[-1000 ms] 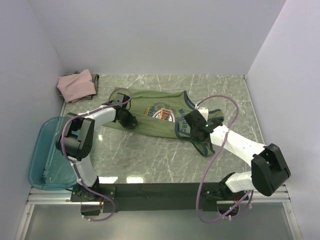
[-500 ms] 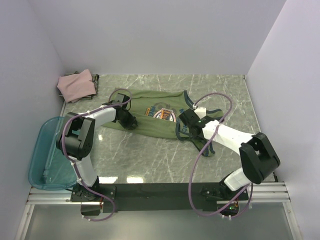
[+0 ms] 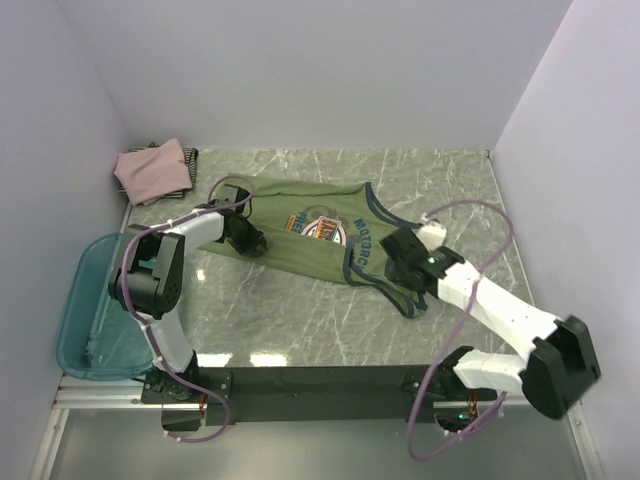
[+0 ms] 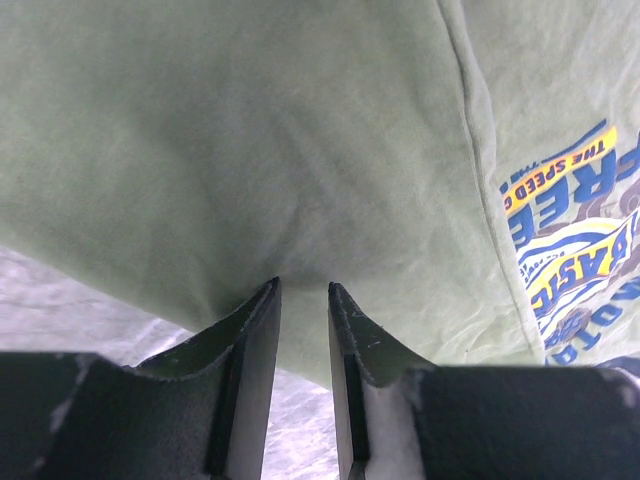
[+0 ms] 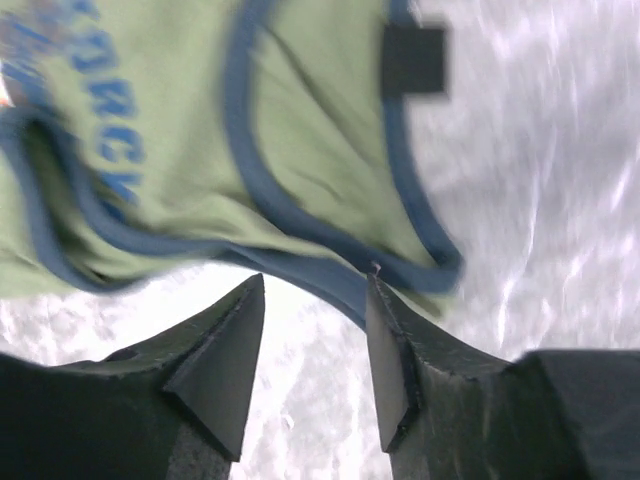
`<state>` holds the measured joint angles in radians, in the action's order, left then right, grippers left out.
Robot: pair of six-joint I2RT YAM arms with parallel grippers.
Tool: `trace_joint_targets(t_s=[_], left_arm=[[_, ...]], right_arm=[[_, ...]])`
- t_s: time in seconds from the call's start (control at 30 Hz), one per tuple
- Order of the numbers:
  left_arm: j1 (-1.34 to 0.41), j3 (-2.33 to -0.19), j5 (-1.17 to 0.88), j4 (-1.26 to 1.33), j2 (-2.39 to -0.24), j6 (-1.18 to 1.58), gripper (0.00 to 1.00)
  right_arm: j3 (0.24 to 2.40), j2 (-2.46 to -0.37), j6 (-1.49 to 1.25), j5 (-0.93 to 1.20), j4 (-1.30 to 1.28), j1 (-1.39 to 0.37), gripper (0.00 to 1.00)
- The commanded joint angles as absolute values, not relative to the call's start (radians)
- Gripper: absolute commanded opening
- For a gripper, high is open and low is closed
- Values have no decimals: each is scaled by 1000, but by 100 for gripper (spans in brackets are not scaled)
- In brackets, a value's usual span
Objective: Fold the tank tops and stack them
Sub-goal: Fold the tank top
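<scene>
The olive-green tank top (image 3: pixel 320 235) lies spread across the middle of the marble table, its chest graphic facing up. At its near left hem, my left gripper (image 3: pixel 250 240) has its narrow jaws (image 4: pixel 303 287) slightly apart on the green cloth (image 4: pixel 250 150), and creases run into the tips. My right gripper (image 3: pixel 398 258) is by the shoulder end. Its jaws (image 5: pixel 315 280) are open just short of the navy-trimmed strap (image 5: pixel 330 150), with only bare table between them. The dusty-pink tank top (image 3: pixel 152 170) lies folded in the far left corner, on a dark striped one (image 3: pixel 191 160).
A teal plastic bin (image 3: pixel 85 320) sits off the table's left edge, next to the left arm's base. White walls close in the table on the left, back and right. The right arm's purple cable (image 3: pixel 480 215) loops above the table's right side.
My right gripper has opened and let go of the shoulder strap, then drawn back toward the near right. The strap end now lies spread on the table. The left gripper has barely moved.
</scene>
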<state>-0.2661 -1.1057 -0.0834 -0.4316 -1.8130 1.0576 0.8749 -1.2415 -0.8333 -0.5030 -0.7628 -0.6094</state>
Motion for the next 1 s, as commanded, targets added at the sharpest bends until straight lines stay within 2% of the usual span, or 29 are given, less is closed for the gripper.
trace_joint_targets(t_s=[0.0,0.2,0.6,0.8,0.83,0.93,0.97], left_arm=[[-241,-1127,-57,-462,-1799,1020,32],[-196,-1103,-52,-439,-1802,1023,32],[-183,-1100,-31,-451,-1779,1017,32],[-183,-1106,-26,-457,-1784,1014,31],[-183,-1103,-23,-459,-1786,1015,32],[-183,-1098,-20,-460,-1792,1015,32],[-183,-1097,-20,-457,-1793,1017,32]], right_arm=[[760,-1140,-1033,-450,-839,-617,51],[566,-1028,-1182,-377,-770,-617,50],[440,-936,-1272,-337,-667,-627,49],[442,-977,-1282,-359,-630,-627,48],[446,-995,-1279,-364,-627,-627,46],[500,-1026,-1256,-420,-672,-624,27],[535,-1034,-1227,-435,-686,-621,10]])
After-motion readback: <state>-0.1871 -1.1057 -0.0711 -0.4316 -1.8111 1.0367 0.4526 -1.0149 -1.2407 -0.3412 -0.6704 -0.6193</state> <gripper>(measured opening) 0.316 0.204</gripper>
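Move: From the right hand, the tank top's loose strap end lies about 5 cm back, 4 cm to the right and 9 cm below; the near armhole trim is roughly 5 cm ahead and 11 cm left of that hand, the printed logo some 16 cm ahead and 16 cm left. The left fingertips rest on the cloth, with the logo about 12 cm to their right and 4 cm ahead; the strap end lies roughly 31 cm right and 16 cm back. Sweep the right gripper back and down about 8 cm each way to the table at the strap end, turning it some 15 degrees clockwise and tilting its left side up; keep it half open until low, then close the fingers on the blue-trimmed tip. Meanwhile, fingertips still on the cloth, drag it with the left gripper about 3 cm left and slightly forward, then hold there. ##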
